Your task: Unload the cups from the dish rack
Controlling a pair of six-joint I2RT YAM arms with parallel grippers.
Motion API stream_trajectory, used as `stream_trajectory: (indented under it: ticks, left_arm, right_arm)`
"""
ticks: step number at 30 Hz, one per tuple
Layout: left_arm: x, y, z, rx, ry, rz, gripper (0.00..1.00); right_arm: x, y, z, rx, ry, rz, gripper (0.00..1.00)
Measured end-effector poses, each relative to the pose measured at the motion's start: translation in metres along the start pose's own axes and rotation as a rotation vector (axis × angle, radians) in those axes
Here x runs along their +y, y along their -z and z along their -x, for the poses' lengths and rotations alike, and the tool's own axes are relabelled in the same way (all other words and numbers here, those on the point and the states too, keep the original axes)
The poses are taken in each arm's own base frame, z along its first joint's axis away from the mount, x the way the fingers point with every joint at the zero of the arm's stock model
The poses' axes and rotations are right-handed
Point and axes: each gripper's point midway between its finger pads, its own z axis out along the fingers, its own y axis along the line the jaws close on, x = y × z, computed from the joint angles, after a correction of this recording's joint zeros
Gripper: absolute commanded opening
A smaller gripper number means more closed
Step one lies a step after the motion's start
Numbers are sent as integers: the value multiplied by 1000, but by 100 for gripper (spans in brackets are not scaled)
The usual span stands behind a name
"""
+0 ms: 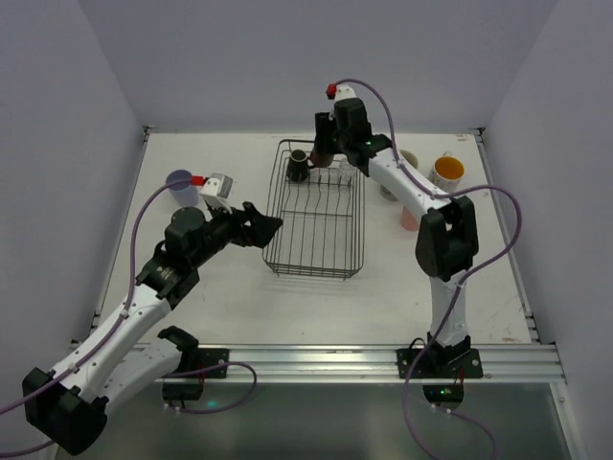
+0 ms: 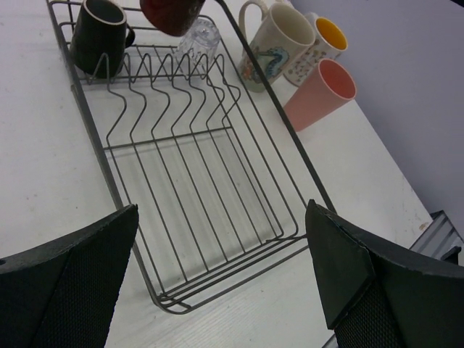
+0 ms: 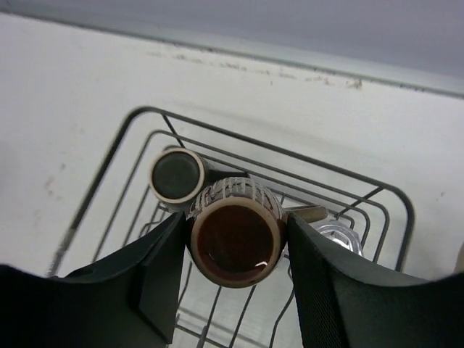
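The black wire dish rack [image 1: 316,251] lies mid-table. My right gripper [image 3: 235,239] is shut on the brown mug [image 3: 235,235] and holds it over the rack's far end; the mug also shows in the left wrist view [image 2: 170,14]. A black mug [image 1: 300,165] and a clear glass [image 2: 197,38] sit in the rack's far end. My left gripper [image 1: 263,228] is open and empty at the rack's near left side. The cream printed mug [image 2: 272,51], orange-lined tumbler [image 1: 447,171] and pink tumbler [image 2: 322,93] stand on the table right of the rack. The lavender tumbler [image 1: 182,187] stands at the left.
Grey walls close the table on three sides. A metal rail [image 1: 383,362] runs along the near edge. The right arm [image 1: 445,240] reaches over the cups standing right of the rack.
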Motion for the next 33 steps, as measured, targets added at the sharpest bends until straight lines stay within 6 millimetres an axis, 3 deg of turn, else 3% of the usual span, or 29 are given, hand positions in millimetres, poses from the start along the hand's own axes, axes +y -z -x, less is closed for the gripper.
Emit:
stream_trajectory:
  ticks: [4,7,11,15,19,24,33]
  left_arm:
    - [-11,-6,10,-16,17,-46,100]
    - [-23,-12,18,-19,41,-96,100]
    - [-41,-20,28,-24,72,-178,100]
    - [-55,-24,33,-31,100,-250,98]
    - [-67,-28,37,-32,132,-319,95]
    - [-80,-27,45,-50,160,-389,88]
    - [-96,-24,57,-86,177,-477,72]
  right_arm:
    - [9,56,55,-152,-44,50,14]
    - [15,102,72,-236,-95,113,14]
    - [28,161,61,-295,-203,248,13]
    - [52,202,40,-303,-323,444,14]
    - [75,227,23,-279,-438,627,14]
    - [91,242,8,-234,-536,767,15]
    - [111,259,9,-213,-634,936,16]
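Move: The brown cup, base-up in the right fingers, has its middle about 2 cm ahead of the right hand point, 1 cm left and 2 cm below. It goes to the open left gripper, some 28 cm back, 15 cm left and 4 cm higher. From the left hand the brown cup is about 30 cm ahead, 14 cm right and 6 cm lower. From the right hand, the black cup sits 5 cm ahead and 8 cm left, the glass 3 cm ahead and 5 cm right, both about 12 cm below. Keeping its pinch on the base of the brown cup, the right hand climbs out over the rack, then swings back about 24 cm to the left gripper, its left side rolling up steeply while it turns counter-clockwise. The left hand rises 9 cm and shifts 7 cm right to meet the cup, rolling its left side down and turning clockwise; its fingers begin closing at the rim, touch not yet clear. ##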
